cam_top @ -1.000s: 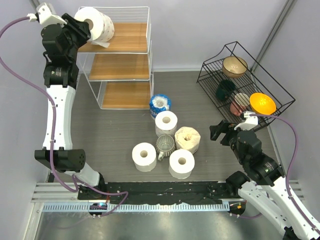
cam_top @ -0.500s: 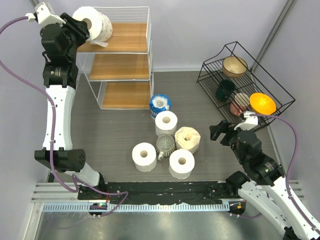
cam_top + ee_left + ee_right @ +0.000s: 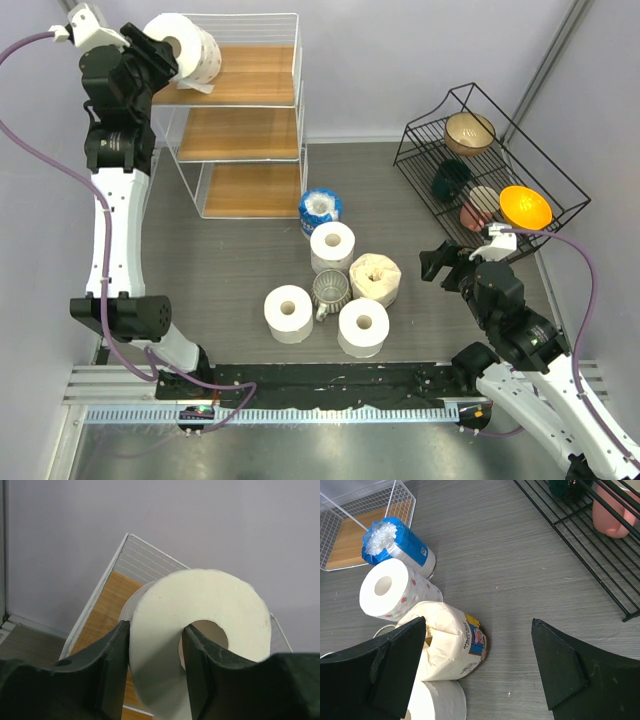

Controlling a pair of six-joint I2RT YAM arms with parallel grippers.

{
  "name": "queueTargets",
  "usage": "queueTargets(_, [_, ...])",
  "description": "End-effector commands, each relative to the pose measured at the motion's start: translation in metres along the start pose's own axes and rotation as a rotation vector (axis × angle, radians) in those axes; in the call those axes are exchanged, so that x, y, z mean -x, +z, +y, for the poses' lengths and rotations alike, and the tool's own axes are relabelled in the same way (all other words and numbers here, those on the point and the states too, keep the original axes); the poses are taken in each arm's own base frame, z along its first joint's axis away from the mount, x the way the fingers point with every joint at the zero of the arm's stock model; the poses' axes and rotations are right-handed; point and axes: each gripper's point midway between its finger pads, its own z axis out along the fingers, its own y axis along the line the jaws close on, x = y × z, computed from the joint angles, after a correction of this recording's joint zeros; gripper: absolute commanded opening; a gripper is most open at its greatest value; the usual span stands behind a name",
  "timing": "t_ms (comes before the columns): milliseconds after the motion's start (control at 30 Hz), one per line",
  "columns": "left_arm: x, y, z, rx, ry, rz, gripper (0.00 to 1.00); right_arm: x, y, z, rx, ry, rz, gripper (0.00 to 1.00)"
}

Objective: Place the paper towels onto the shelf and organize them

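The white wire shelf (image 3: 258, 78) with three wooden boards stands at the back left. My left gripper (image 3: 160, 58) is partly open on a white paper towel roll with small red dots (image 3: 187, 47), one finger in its core, holding it over the left end of the top board; the roll (image 3: 200, 600) fills the left wrist view. Five rolls lie on the floor: blue-wrapped (image 3: 320, 208), red-dotted (image 3: 332, 246), cream ragged (image 3: 375, 277), and two plain white (image 3: 288, 312) (image 3: 363, 326). My right gripper (image 3: 446, 266) is open and empty, right of the cream roll (image 3: 445, 645).
A clear glass mug (image 3: 329, 291) sits among the floor rolls. A black wire rack (image 3: 420, 150) with bowls, one of them orange (image 3: 525, 207), stands at the back right. The shelf's lower two boards carry nothing.
My left gripper has shifted the held roll slightly left at the top board's left end. The right arm and the floor rolls have not moved.
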Motion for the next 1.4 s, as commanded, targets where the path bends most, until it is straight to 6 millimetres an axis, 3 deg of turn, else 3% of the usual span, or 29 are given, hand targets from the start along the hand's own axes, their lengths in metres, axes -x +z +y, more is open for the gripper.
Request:
queueTargets(0, [0.033,-0.002,-0.002,-0.010,-0.004,-0.085,0.54,0.013,-0.002,0.005,0.020,0.020,-0.048,0.92])
queueTargets(100, [0.030,0.000,-0.003,-0.017,-0.009,-0.078,0.63,0.011,0.000,0.006,0.020,0.017,-0.040,0.91])
queueTargets(267, [0.029,0.002,-0.004,-0.026,-0.013,-0.075,0.66,0.011,-0.001,0.006,0.022,0.018,-0.041,0.91])
queueTargets(767, [0.036,0.013,-0.023,-0.109,-0.085,-0.097,0.69,0.012,-0.001,0.006,0.020,0.016,-0.040,0.92])
queueTargets(1067, [0.029,0.019,-0.027,-0.134,-0.119,-0.083,0.69,0.013,-0.001,0.005,0.011,0.011,-0.038,0.92])
queueTargets(1200, [0.033,0.010,-0.030,-0.146,-0.112,-0.083,0.69,0.012,0.000,0.005,0.012,0.010,-0.033,0.92])
queueTargets(1333, [0.039,-0.018,-0.034,-0.168,-0.121,-0.085,0.70,0.011,0.000,0.005,0.013,0.009,-0.031,0.92])
queueTargets(1367, [0.036,-0.035,-0.037,-0.193,-0.120,-0.060,0.71,0.011,0.000,0.005,0.012,0.010,-0.033,0.92])
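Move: My left hand still holds the tilted paper towel roll at the top shelf. The roll's standing spot is about 10 cm ahead, 4 cm right and some 5 cm lower. The left rail's middle is some 3 cm left, 8 cm ahead and 3 cm lower; the right rail's is about 22 cm right, equally far ahead and as low. From my idle right hand, that spot lies roughly 36 cm ahead, 44 cm left and 26 cm higher. I open my left fingers from about half to some 70 percent and let the paper towel roll go, easing about 1 cm left as they part. Then I edge forward about 2.5 cm towards the roll's spot, drifting right, with a slight rise and a small roll and clockwise turn of the wrist, and start to ease back at the very end, fingers open. ##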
